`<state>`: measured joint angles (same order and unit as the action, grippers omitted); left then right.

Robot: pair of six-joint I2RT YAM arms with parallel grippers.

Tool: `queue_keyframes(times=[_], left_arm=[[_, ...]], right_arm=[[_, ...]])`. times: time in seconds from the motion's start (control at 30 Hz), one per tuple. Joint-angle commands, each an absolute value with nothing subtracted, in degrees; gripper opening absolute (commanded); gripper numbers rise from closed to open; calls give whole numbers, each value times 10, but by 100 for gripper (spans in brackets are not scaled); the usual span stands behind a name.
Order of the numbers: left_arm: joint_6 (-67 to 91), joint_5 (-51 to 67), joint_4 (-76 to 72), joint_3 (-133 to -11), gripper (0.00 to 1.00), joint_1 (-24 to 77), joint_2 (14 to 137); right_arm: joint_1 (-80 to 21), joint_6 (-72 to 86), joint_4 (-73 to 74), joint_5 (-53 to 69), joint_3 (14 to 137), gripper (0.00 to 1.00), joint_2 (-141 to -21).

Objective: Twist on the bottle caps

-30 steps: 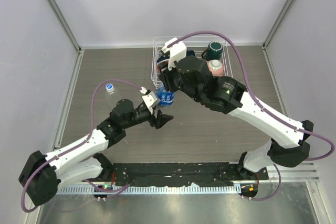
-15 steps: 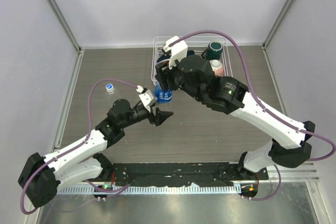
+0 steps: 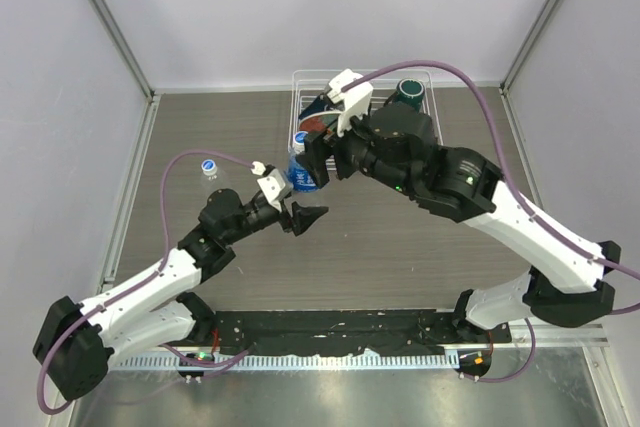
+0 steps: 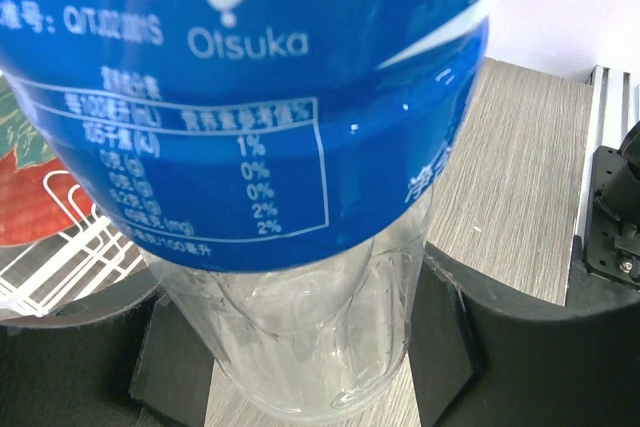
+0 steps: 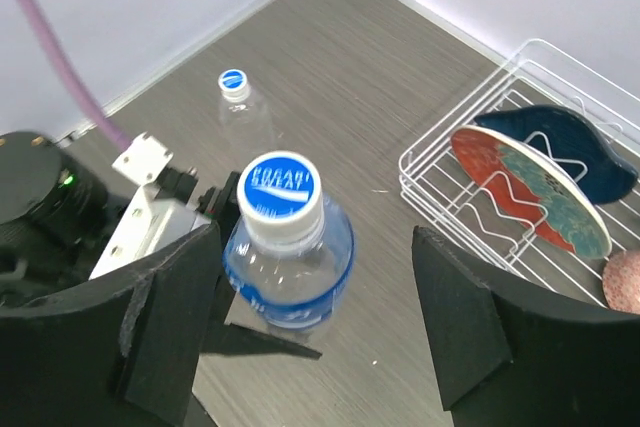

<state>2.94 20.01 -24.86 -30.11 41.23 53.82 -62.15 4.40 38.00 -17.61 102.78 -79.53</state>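
Note:
The blue-label bottle is held upright in the air over mid-table. A white cap with a blue top sits on its neck. My left gripper is shut on the bottle's clear lower part, one finger on each side; from above, the left gripper is just in front of the bottle. My right gripper hangs open above the cap, fingers wide apart and touching nothing; it is the right gripper in the top view. The plain bottle stands far left, with a cap on it.
A white wire dish rack stands at the back behind the bottle, holding plates and a dark green mug. The cage's walls and metal posts close in the table on three sides.
My right gripper has opened, let go of the cap and moved up slightly. My left gripper has lifted the bottle slightly.

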Motion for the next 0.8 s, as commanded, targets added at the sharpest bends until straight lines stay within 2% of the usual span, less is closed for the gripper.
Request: queue_keyframes(times=[0.0, 0.17, 0.3, 0.4, 0.53, 0.67, 0.77], left_arm=[[29, 215, -305, -315, 0, 406, 520], [35, 249, -308, -309, 0, 402, 516], [32, 293, -320, -306, 0, 401, 510], [33, 321, -320, -311, 0, 401, 511], [49, 359, -317, -323, 0, 401, 512], [73, 385, -311, -334, 0, 401, 513], [83, 414, -303, -342, 0, 401, 516]], right_arm=[[-617, 29, 388, -69, 1061, 83, -744], [-602, -10, 389, 90, 1060, 84, -700], [-531, -35, 388, 202, 1066, 84, -682], [-455, -26, 385, 283, 1082, 84, -696], [-405, -21, 379, 361, 1098, 84, -730], [-383, -38, 359, 507, 1104, 83, -750], [-378, -44, 341, 556, 1107, 83, -760]])
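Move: The blue-labelled bottle's cap, on its neck, sits just in front of the right hand's open fingers, about 2 cm ahead, 2 cm to the left and level with them. From the left hand, which grips this bottle low, the cap is some 14 cm up, 3 cm ahead and 2 cm left. From the right hand, the other capped bottle stands roughly 10 cm ahead, 23 cm left and 30 cm lower; the dish rack's middle is about 28 cm ahead, 9 cm right and 36 cm down. Up, back and to the right the right hand swings clear of the cap, rising about 9 cm, then eases part-way back down, left and forward, turning some 35 degrees counter-clockwise with its fingers still wide open. The left hand keeps its grip on the bottle, draws it back some 5 cm while lifting it slightly, and turns about 15 degrees clockwise. ##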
